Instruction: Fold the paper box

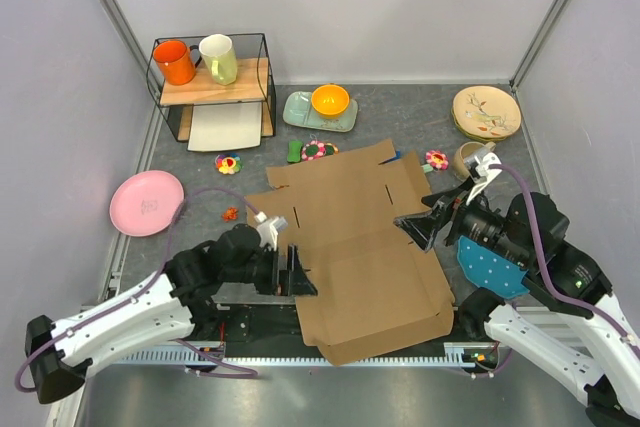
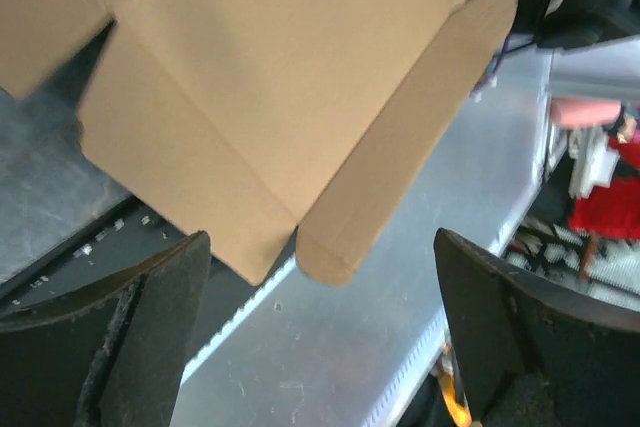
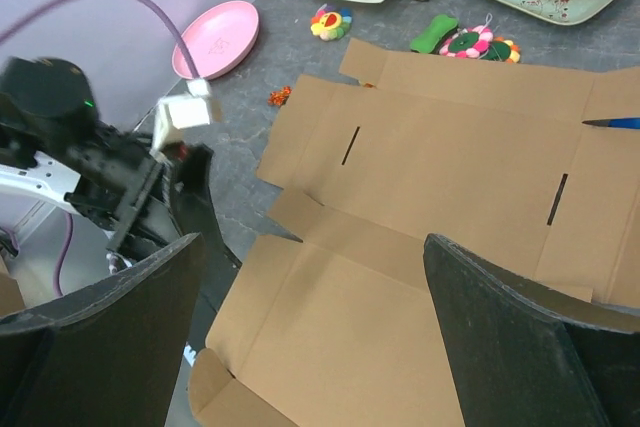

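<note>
The paper box [image 1: 360,247] is a large brown cardboard sheet lying unfolded in the middle of the table, its near edge reaching over the metal rail. My left gripper [image 1: 298,275] stands open at the sheet's near left edge. In the left wrist view its gripper [image 2: 320,337] holds nothing, and the paper box [image 2: 270,77] with a rounded flap lies just beyond the fingertips. My right gripper [image 1: 428,219] hovers open above the sheet's right side. The right wrist view shows that gripper [image 3: 320,337] wide apart over the flat paper box [image 3: 440,177] with its slits.
At the back left a wire rack [image 1: 212,87] holds an orange mug [image 1: 175,62] and a cream mug [image 1: 220,57], with a white sheet [image 1: 224,129] below. A pink plate [image 1: 147,202], a green tray [image 1: 300,112] with an orange bowl [image 1: 330,100], beige plates [image 1: 486,112] and small toys [image 1: 318,150] surround the cardboard.
</note>
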`<state>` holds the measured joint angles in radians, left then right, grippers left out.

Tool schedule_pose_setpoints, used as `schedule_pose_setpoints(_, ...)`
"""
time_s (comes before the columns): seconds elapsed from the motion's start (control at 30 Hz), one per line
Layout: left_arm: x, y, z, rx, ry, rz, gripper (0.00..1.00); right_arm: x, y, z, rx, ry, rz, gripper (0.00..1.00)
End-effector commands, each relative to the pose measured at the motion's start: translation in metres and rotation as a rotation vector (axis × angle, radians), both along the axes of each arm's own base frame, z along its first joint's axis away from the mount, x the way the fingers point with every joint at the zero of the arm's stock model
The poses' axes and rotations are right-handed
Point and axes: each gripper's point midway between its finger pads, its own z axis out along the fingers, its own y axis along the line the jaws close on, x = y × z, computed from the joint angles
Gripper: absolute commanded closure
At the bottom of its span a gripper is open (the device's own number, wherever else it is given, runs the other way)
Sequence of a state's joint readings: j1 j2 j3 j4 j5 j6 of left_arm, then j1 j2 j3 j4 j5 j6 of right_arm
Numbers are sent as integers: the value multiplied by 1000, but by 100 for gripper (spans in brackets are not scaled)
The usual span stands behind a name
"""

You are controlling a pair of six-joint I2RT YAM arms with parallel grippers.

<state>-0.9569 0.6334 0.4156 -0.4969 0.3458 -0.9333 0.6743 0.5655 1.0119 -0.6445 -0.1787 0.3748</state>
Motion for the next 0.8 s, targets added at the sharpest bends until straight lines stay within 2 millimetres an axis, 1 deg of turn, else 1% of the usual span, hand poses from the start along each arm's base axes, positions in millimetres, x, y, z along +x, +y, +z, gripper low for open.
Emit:
schedule_pose_setpoints(0.0, 46, 19, 50, 72, -220, 191, 0, 7, -1, 0, -15, -34, -17, 2)
schedule_pose_setpoints(0.03, 57, 28, 53, 104, -247, 264, 0, 8, -1, -1, -16, -37, -21, 2)
schedule_pose_setpoints(0.07, 79, 46, 55, 157, -291, 422, 1, 11, 0, -5, -19, -29, -30, 2)
schedule_pose_setpoints(0.1, 86, 58, 55, 191, -301, 502, 1, 15, -1, -4, -12, -38, -45, 2)
schedule_pose_setpoints(0.13, 93, 70, 52, 217, -303, 589, 0, 17, 0, -11, -14, -27, -54, 2)
schedule_pose_setpoints(0.17, 106, 86, 56, 206, -312, 749, 0, 19, 1, -12, -5, -24, -62, 2)
schedule_pose_setpoints(0.2, 110, 94, 49, 219, -313, 807, 0, 22, 3, -12, 3, -22, -65, 2)
schedule_pose_setpoints(0.23, 114, 99, 47, 203, -295, 880, 0, 22, 7, -17, -1, -12, -52, 2)
schedule_pose_setpoints(0.27, 120, 109, 46, 205, -319, 950, 0, 23, 8, -18, -1, -8, -49, 2)
schedule_pose_setpoints(0.3, 122, 114, 37, 227, -319, 980, 0, 25, 11, -20, -6, 0, -43, 2)
schedule_pose_setpoints(0.37, 125, 123, 28, 244, -313, 1049, 0, 27, 14, -22, -11, 3, -33, 2)
schedule_pose_setpoints(0.4, 126, 126, 19, 273, -311, 1054, 0, 29, 15, -24, -20, 1, -33, 2)
schedule_pose_setpoints(0.47, 130, 125, 13, 288, -328, 1049, 0, 32, 17, -26, -25, 3, -32, 2)
schedule_pose_setpoints(0.5, 132, 128, 3, 314, -329, 1052, 1, 34, 20, -26, -24, 2, -29, 2)
schedule_pose_setpoints(0.53, 135, 128, 0, 327, -350, 1022, 0, 35, 21, -29, -22, 8, -29, 2)
schedule_pose_setpoints(0.57, 141, 115, 4, 265, -348, 999, 0, 34, 25, -30, -18, 12, -12, 2)
schedule_pose_setpoints(0.6, 146, 121, -6, 272, -337, 1022, 0, 36, 28, -30, -14, 14, -6, 2)
schedule_pose_setpoints(0.63, 149, 122, -11, 280, -333, 1012, 0, 37, 30, -32, -11, 23, 2, 2)
schedule_pose_setpoints(0.67, 152, 113, -16, 231, -304, 980, 0, 37, 33, -34, -11, 30, 12, 2)
schedule_pose_setpoints(0.7, 161, 123, -18, 227, -288, 1024, 0, 38, 34, -33, -7, 28, 15, 2)
schedule_pose_setpoints(0.73, 164, 125, -25, 242, -276, 1012, 0, 38, 36, -32, -5, 28, 17, 2)
schedule_pose_setpoints(0.77, 173, 125, -23, 197, -267, 1023, 0, 39, 37, -33, -5, 29, 20, 2)
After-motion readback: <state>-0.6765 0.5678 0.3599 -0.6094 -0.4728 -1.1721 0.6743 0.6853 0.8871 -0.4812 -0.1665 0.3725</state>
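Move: The box's far-left flap has its middle about 15 cm ahead of the open left hand, 8 cm left and 10 cm below. From that hand, the orange toy lies some 19 cm ahead and 17 cm left; the box's near panel centres 22 cm right and 2 cm back. From the right hand, the middle of the box's far panel is roughly 12 cm ahead, 20 cm left and 32 cm below. Left hand arcs forward-left about 20 cm to the far-left flap, swinging counter-clockwise; open right hand descends forward-left. ##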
